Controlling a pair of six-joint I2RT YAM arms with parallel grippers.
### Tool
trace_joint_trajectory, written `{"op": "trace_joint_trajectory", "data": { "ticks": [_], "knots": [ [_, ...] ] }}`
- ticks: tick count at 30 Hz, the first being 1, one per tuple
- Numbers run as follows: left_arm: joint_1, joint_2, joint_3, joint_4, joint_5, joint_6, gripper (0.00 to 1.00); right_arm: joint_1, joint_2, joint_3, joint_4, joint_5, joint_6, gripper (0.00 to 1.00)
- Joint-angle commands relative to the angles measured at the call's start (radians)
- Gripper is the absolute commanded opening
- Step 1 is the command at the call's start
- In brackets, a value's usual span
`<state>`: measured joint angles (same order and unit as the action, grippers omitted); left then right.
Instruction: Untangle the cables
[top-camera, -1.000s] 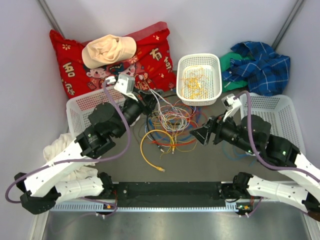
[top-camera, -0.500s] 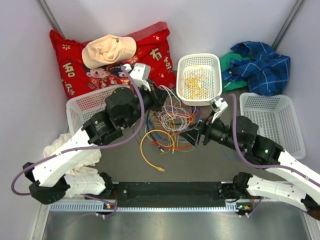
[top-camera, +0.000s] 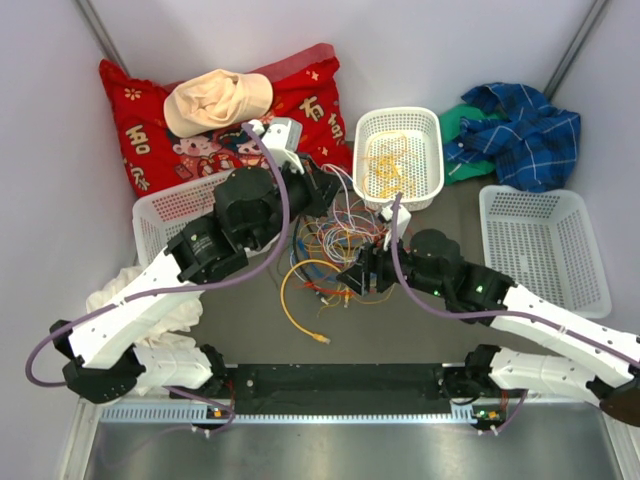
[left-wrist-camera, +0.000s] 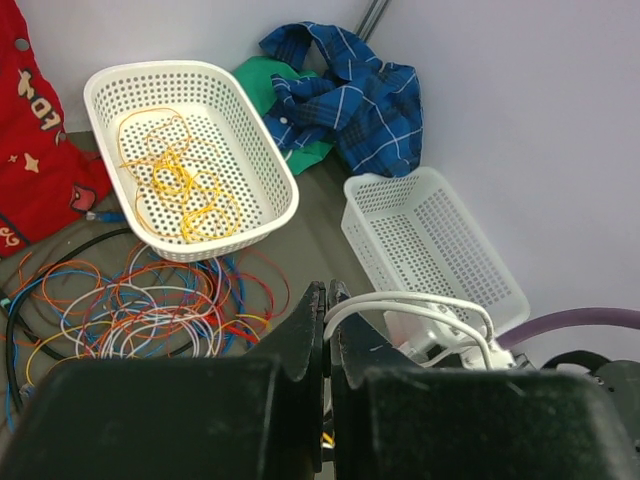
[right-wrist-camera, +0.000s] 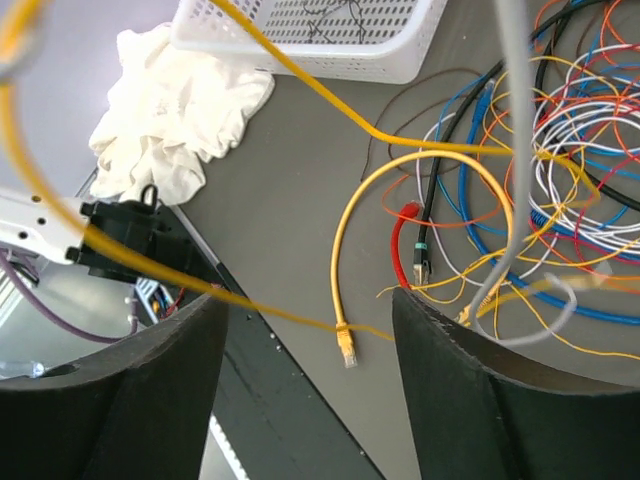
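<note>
The cables (top-camera: 335, 240) lie in a loose multicoloured tangle on the table's middle, also seen in the left wrist view (left-wrist-camera: 130, 310) and the right wrist view (right-wrist-camera: 570, 160). My left gripper (top-camera: 320, 190) hangs above the tangle's far edge; its jaws (left-wrist-camera: 328, 300) are shut, with white cable (left-wrist-camera: 400, 303) coming out at their tip. My right gripper (top-camera: 353, 280) is open high over the tangle's near side (right-wrist-camera: 310, 300). A thin raised yellow cable (right-wrist-camera: 270, 310) crosses between its fingers without touching them. A thicker yellow cable with a plug (right-wrist-camera: 345, 345) lies below.
A white basket with yellow cables (top-camera: 398, 190) stands behind the tangle. An empty white basket (top-camera: 545, 245) is at right, one with thin dark cables at left by a white cloth (top-camera: 125, 295). A red pillow (top-camera: 140, 120) and blue shirt (top-camera: 520, 125) lie at the back.
My right arm has swung left, from beside the tangle to over its near side. My left gripper has moved a little to the right, still holding white cable.
</note>
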<state>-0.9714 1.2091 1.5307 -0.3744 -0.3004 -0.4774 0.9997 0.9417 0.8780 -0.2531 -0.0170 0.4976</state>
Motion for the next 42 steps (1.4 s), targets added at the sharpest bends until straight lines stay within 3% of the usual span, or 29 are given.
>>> {"op": "trace_joint_trajectory", "data": {
  "ticks": [1,3,6,7,10,16,23,29,37,38,39,40,42],
  "knots": [
    [0.000,-0.013,0.031,0.020,0.009,-0.009,0.00,0.013,0.032,-0.005,0.116,0.000,-0.013,0.61],
    [0.000,-0.019,0.020,0.023,0.006,-0.012,0.00,0.013,0.048,-0.014,0.153,0.014,-0.008,0.57],
    [0.000,-0.029,0.008,0.031,0.001,-0.010,0.00,0.013,0.048,-0.033,0.219,0.037,0.002,0.39],
    [0.000,-0.031,0.006,0.029,-0.002,-0.009,0.00,0.013,0.042,-0.036,0.228,0.043,0.004,0.23],
    [0.000,-0.046,-0.009,0.016,-0.049,0.006,0.00,0.011,-0.010,-0.021,0.190,0.080,0.009,0.00],
    [0.039,-0.086,-0.133,-0.044,-0.201,0.028,0.00,0.013,-0.095,0.258,-0.186,0.198,-0.063,0.00],
    [0.171,-0.121,-0.383,-0.032,-0.099,-0.119,0.00,0.013,0.038,0.851,-0.529,0.330,-0.212,0.00],
    [0.201,-0.151,-0.572,0.022,-0.056,-0.187,0.00,0.013,0.140,1.133,-0.577,0.428,-0.304,0.00],
    [0.200,-0.143,-0.652,0.048,-0.037,-0.202,0.00,0.013,0.227,1.211,-0.516,0.471,-0.361,0.00],
    [0.201,-0.143,-0.662,0.052,-0.029,-0.195,0.04,0.013,0.230,1.199,-0.506,0.482,-0.391,0.00],
    [0.201,-0.143,-0.664,0.051,-0.029,-0.191,0.18,0.013,0.232,1.178,-0.471,0.523,-0.413,0.00],
    [0.201,-0.149,-0.667,0.052,-0.031,-0.184,0.52,0.011,0.236,1.135,-0.456,0.554,-0.431,0.00],
    [0.201,-0.158,-0.670,0.046,-0.055,-0.182,0.77,-0.030,0.252,1.118,-0.448,0.559,-0.452,0.00]
  ]
}}
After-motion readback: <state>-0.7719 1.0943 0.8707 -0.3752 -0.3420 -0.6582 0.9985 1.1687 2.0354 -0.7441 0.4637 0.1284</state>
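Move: The yellow cable strand hangs almost between the right hand's open fingers, about 2 cm ahead, 1 cm left and 1 cm below. The thicker yellow cable's loop lies on the table some 9 cm ahead of that hand, 7 cm left and 24 cm below. The left hand already holds the white cable; the cable pile lies about 14 cm ahead of it, 1 cm right and 43 cm down, with the white basket 34 cm ahead, 11 cm right and 39 cm below. The dangling yellow strand is pinched as the right hand eases a couple of centimetres forward-left and shuts; that hand then sweeps it up about 33 cm and to the right, tilting up, before edging forward. The white cable, still gripped, is lowered some 26 cm towards the pile by the left hand, which shifts left and tips down before its fingers open at the end. ##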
